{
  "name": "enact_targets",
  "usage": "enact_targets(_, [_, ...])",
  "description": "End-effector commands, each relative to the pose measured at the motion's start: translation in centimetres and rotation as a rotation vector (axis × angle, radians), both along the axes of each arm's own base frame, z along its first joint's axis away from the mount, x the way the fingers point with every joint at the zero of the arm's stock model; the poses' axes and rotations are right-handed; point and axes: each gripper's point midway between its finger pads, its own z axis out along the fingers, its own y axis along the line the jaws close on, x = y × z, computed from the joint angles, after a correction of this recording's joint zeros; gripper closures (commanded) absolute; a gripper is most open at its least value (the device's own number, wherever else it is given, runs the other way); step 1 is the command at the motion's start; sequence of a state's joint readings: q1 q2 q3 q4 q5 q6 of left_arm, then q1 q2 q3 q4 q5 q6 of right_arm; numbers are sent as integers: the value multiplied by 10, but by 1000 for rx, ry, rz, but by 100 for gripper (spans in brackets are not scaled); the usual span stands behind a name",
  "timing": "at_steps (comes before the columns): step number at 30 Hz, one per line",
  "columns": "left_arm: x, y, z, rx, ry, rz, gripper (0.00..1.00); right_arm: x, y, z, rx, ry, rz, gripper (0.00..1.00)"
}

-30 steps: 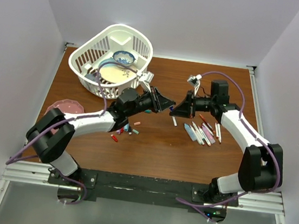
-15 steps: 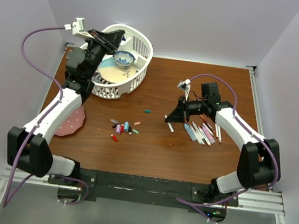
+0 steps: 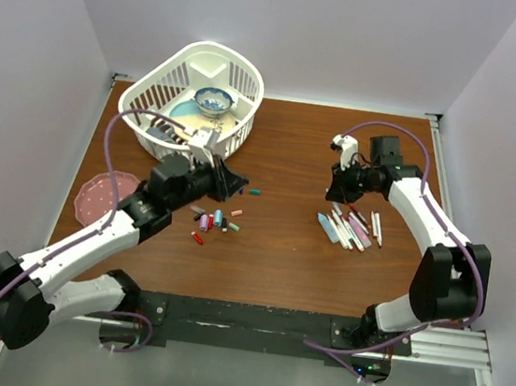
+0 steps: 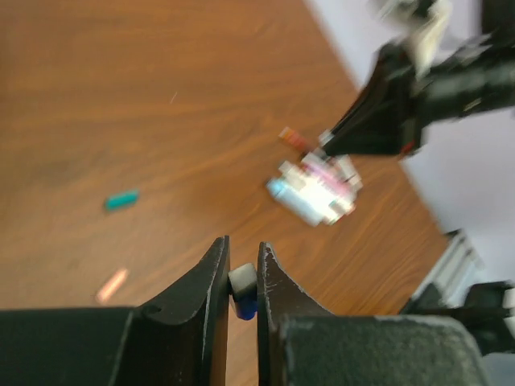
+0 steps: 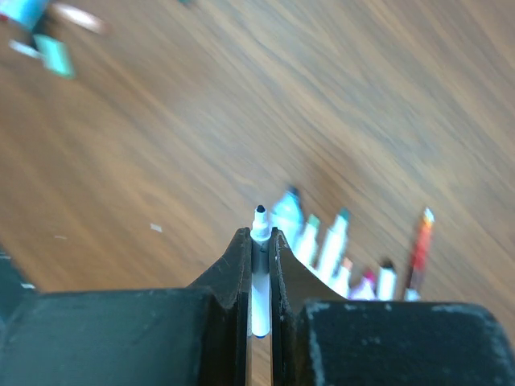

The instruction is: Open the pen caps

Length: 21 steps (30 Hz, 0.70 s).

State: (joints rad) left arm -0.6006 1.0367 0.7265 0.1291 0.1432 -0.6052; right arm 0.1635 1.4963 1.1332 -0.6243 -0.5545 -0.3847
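Observation:
My left gripper [image 3: 237, 183] [image 4: 243, 277] hovers above the table left of centre, shut on a stubby blue pen cap [image 4: 244, 293]. My right gripper [image 3: 336, 194] [image 5: 259, 241] is shut on a white pen [image 5: 259, 299] whose bare dark tip sticks out past the fingertips. It hangs just above the row of pens [image 3: 352, 228] [image 5: 334, 245] lying at centre right. Several loose pen caps [image 3: 213, 220] lie in a cluster below my left gripper. A teal cap [image 3: 254, 192] [image 4: 121, 199] lies apart from the cluster, and an orange cap [image 4: 111, 285] is near it.
A white basket [image 3: 244, 78] holding a bowl and a plate stands at the back left. A pink plate [image 3: 98, 194] lies at the left edge. My right gripper [image 4: 378, 121] shows in the left wrist view above the pens.
The two grippers were together at mid-table a second ago. The left arm swung up over the basket and came back down near the caps. The right gripper moved back right over the pens.

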Motion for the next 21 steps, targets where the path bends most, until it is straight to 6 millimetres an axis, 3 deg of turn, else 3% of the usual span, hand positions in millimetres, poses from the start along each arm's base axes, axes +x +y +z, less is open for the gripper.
enact_targets(1, [1,14,-70,180,91,72,100,2,-46,-33,-261,65,-62,100])
enact_targets(7, [9,7,-112,260,135,61,100,-9,-72,-63,-384,160,-98,100])
enact_targets(17, [26,4,-146,342,165,80,100,-23,-80,-85,-429,244,-84,75])
enact_targets(21, [31,0,-160,369,194,76,100,-23,-80,-83,-427,245,-81,64])
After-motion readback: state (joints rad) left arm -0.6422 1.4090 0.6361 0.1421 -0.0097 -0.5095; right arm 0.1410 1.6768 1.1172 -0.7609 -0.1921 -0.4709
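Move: The left gripper, with the blue cap, is high above the loose caps: the peach cap lies about 23 cm below and 2 cm ahead, the light-blue cap 4 cm to the left, the teal cap 7 cm ahead and 4 cm right. For the right gripper, with the uncapped black-tipped pen, the gap in the pen row is some 8 cm right, 3 cm back and 11 cm down; the blue highlighter is 4 cm back and 1 cm right, the purple pen 2 cm back and 10 cm right. Lower the left gripper almost straight down, about 18 cm, towards the caps beside the peach cap, tipping its fingers some 25 degrees more downward and keeping the blue cap pinched. Meanwhile bring the right gripper down and to the right, roughly 8 cm each way and slightly back, over the pen row while steepening its fingers, then open them to let go of the black-tipped pen. ##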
